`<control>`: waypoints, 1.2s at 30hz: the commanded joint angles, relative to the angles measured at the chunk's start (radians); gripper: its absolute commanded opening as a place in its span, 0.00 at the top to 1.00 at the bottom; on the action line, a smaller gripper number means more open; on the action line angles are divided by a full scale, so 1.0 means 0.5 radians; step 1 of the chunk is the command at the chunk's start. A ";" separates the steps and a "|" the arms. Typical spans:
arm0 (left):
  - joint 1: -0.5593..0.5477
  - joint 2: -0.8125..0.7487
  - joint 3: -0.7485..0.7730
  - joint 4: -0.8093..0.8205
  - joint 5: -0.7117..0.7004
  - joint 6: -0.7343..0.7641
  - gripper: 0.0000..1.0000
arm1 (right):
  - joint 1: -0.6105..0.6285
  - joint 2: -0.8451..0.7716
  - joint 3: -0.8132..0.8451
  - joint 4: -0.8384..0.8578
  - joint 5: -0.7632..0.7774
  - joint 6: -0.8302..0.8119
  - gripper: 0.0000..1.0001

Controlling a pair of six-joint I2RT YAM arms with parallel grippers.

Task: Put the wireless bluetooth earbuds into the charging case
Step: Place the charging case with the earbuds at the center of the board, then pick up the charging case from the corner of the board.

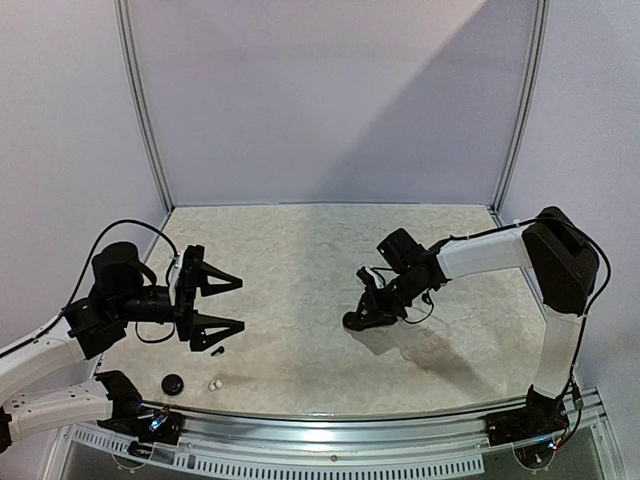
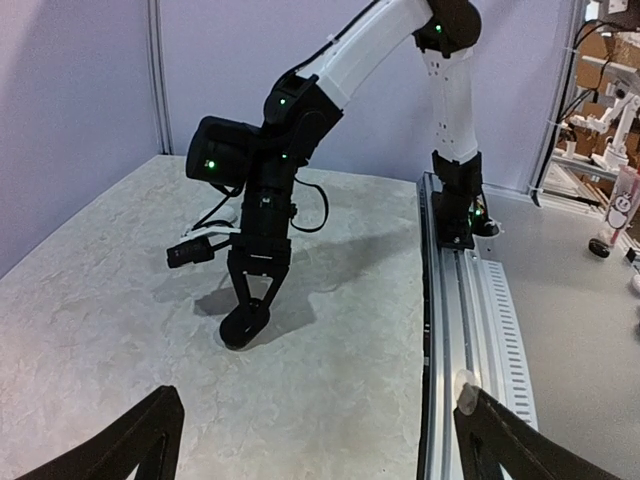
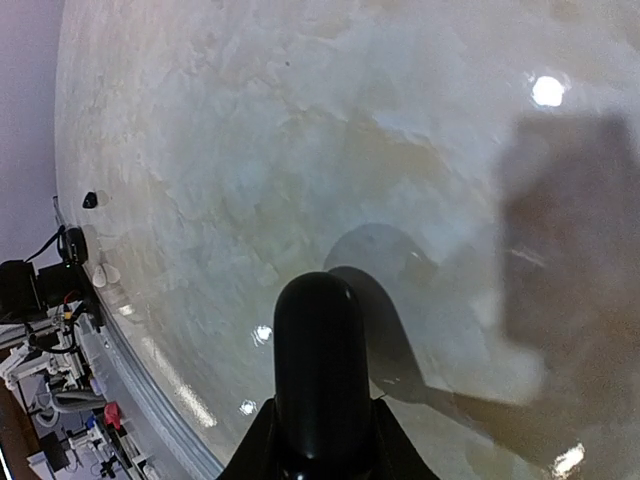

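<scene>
The charging case (image 1: 358, 319) is black and rounded, and my right gripper (image 1: 368, 306) is shut on it, holding it low over the middle of the table. In the right wrist view the case (image 3: 322, 350) stands up between the fingers (image 3: 255, 445); its lid looks closed. The left wrist view shows the case (image 2: 244, 321) hanging from the right arm. My left gripper (image 1: 240, 304) is open and empty, pointing right, at the table's left. A tiny black earbud (image 1: 216, 351) lies just below it. A white earbud (image 1: 214, 384) lies near the front edge.
A round black object (image 1: 173, 383) sits left of the white earbud, by the front rail (image 1: 330, 415). The left wrist view shows the metal rail (image 2: 470, 300) on the right and a small pale thing (image 2: 465, 391) near my right fingertip.
</scene>
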 commanded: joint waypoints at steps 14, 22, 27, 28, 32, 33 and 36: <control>0.040 -0.036 0.017 -0.097 -0.066 0.044 0.04 | -0.086 0.445 0.694 -0.783 0.230 -0.391 0.43; 0.061 0.007 0.017 -0.098 -0.055 0.066 0.04 | -0.086 0.364 1.239 -1.272 0.611 -0.737 0.28; 0.077 0.067 0.043 -0.098 -0.058 0.094 0.04 | -0.171 0.234 1.414 -1.428 1.241 -0.949 0.16; 0.081 0.079 0.049 -0.097 -0.060 0.098 0.04 | -0.226 0.218 1.406 -1.438 1.341 -0.961 0.15; 0.104 0.135 0.077 -0.101 -0.064 0.108 0.03 | -0.527 0.219 1.334 -1.448 1.393 -0.957 0.02; 0.110 0.147 0.086 -0.107 -0.066 0.111 0.04 | -0.585 0.247 1.327 -1.452 1.374 -0.958 0.01; 0.143 0.197 0.109 -0.131 -0.067 0.135 0.03 | -0.680 0.320 1.285 -1.408 1.277 -1.082 0.01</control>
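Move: The charging case, still pinched in the right hand close over the board, goes to a spot about 2 cm ahead of that hand, 3 cm to its left and 2 cm below. On the far right from the right hand lie the white earbuds, roughly 13 cm ahead and 12 cm right, the white case, some 14 ahead and 18 right, and a black earbud, 7 ahead and 15 right. From the left hand the spot is about 13 cm ahead, 19 right and 23 down. The charging case is eased the last 2 to 3 cm forward and left in the right hand's pinch, then let go as the fingers spread from nearly shut to wide. The hand first slips forward low over the board, then rises about 9 cm and sweeps forward and right towards the white case, swinging some 40 degrees to point steeply down. The empty left hand drifts slightly forward and down. ##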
